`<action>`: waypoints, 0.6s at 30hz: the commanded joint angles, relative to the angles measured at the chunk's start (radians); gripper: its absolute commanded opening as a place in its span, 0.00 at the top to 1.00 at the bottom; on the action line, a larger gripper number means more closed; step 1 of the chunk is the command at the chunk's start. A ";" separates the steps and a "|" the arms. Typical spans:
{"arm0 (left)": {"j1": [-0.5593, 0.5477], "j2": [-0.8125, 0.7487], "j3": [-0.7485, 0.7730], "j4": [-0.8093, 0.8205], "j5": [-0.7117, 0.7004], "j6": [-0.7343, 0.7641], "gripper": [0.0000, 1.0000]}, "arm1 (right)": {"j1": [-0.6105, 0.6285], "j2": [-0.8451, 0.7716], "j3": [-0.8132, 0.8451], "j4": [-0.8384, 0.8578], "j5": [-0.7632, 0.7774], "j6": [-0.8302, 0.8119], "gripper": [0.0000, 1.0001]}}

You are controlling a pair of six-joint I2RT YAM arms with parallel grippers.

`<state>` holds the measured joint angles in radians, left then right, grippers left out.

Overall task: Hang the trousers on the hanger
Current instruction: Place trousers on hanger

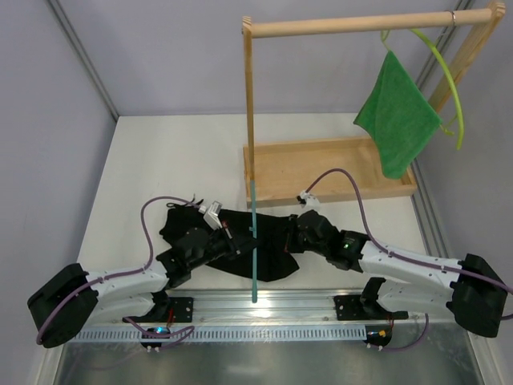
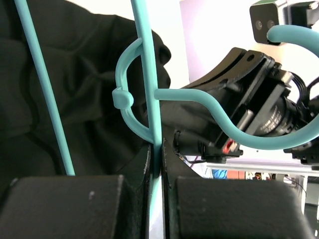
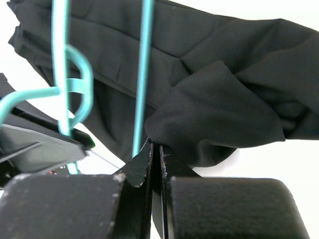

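Observation:
The black trousers (image 1: 268, 245) lie crumpled on the white table between my two arms. The teal hanger (image 1: 253, 257) stands over them, edge-on in the top view. My left gripper (image 1: 244, 238) is shut on the hanger; in the left wrist view its jaws (image 2: 157, 152) pinch a thin teal bar, the hook (image 2: 234, 130) curves off to the right, and the trousers (image 2: 75, 84) lie behind. My right gripper (image 1: 291, 233) is shut on the trousers; in the right wrist view its jaws (image 3: 155, 148) clamp a fold of the trousers (image 3: 219, 109) beside the hanger's bars (image 3: 143, 74).
A wooden rack with a top rail (image 1: 353, 26) rises from a wooden tray (image 1: 321, 156) behind the trousers. A green cloth (image 1: 397, 120) hangs from a yellow-green hanger (image 1: 449, 80) at the rail's right end. A metal rail (image 1: 264, 309) runs along the near edge.

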<state>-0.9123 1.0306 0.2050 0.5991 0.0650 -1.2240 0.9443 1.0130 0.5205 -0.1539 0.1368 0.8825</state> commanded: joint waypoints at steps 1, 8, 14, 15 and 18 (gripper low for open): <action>0.019 -0.026 -0.022 0.024 0.009 -0.002 1.00 | 0.047 0.079 0.093 0.146 0.046 0.003 0.96; 0.050 -0.056 -0.035 -0.002 0.038 -0.002 1.00 | 0.085 0.138 0.176 0.030 0.165 0.039 0.96; 0.073 -0.145 0.028 -0.264 0.041 0.055 1.00 | 0.071 -0.129 0.080 -0.244 0.340 0.085 0.96; 0.073 -0.174 0.036 -0.286 0.030 0.057 1.00 | 0.070 -0.199 0.066 -0.271 0.348 0.099 0.96; 0.073 -0.210 0.063 -0.421 0.010 0.046 1.00 | 0.065 -0.295 0.015 -0.340 0.356 0.116 0.96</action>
<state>-0.8440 0.8547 0.2192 0.3698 0.1047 -1.1942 1.0161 0.7975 0.5755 -0.3840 0.4034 0.9565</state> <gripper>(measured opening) 0.036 0.056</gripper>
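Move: The trousers lie under the hanger, their middle about 20 cm left of the right hand, 1 cm ahead and 9 cm below; that hand already pinches their right end. The hanger, upright and running front to back, is some 10 cm to its left, level in depth and about 1 cm lower. The wooden tray's middle lies about 24 cm ahead and 15 cm right. From the left hand, holding the hanger, the trousers' middle is about 8 cm left and 12 cm down. The trousers' right end, still pinched, is carried about 4 cm left towards the hanger, then swung back right some 8 cm by the right hand, rising about 4 cm and turning slightly clockwise as it leaves the hanger. The left hand keeps its grip on the hanger and shifts it about 2 cm left over the cloth. ##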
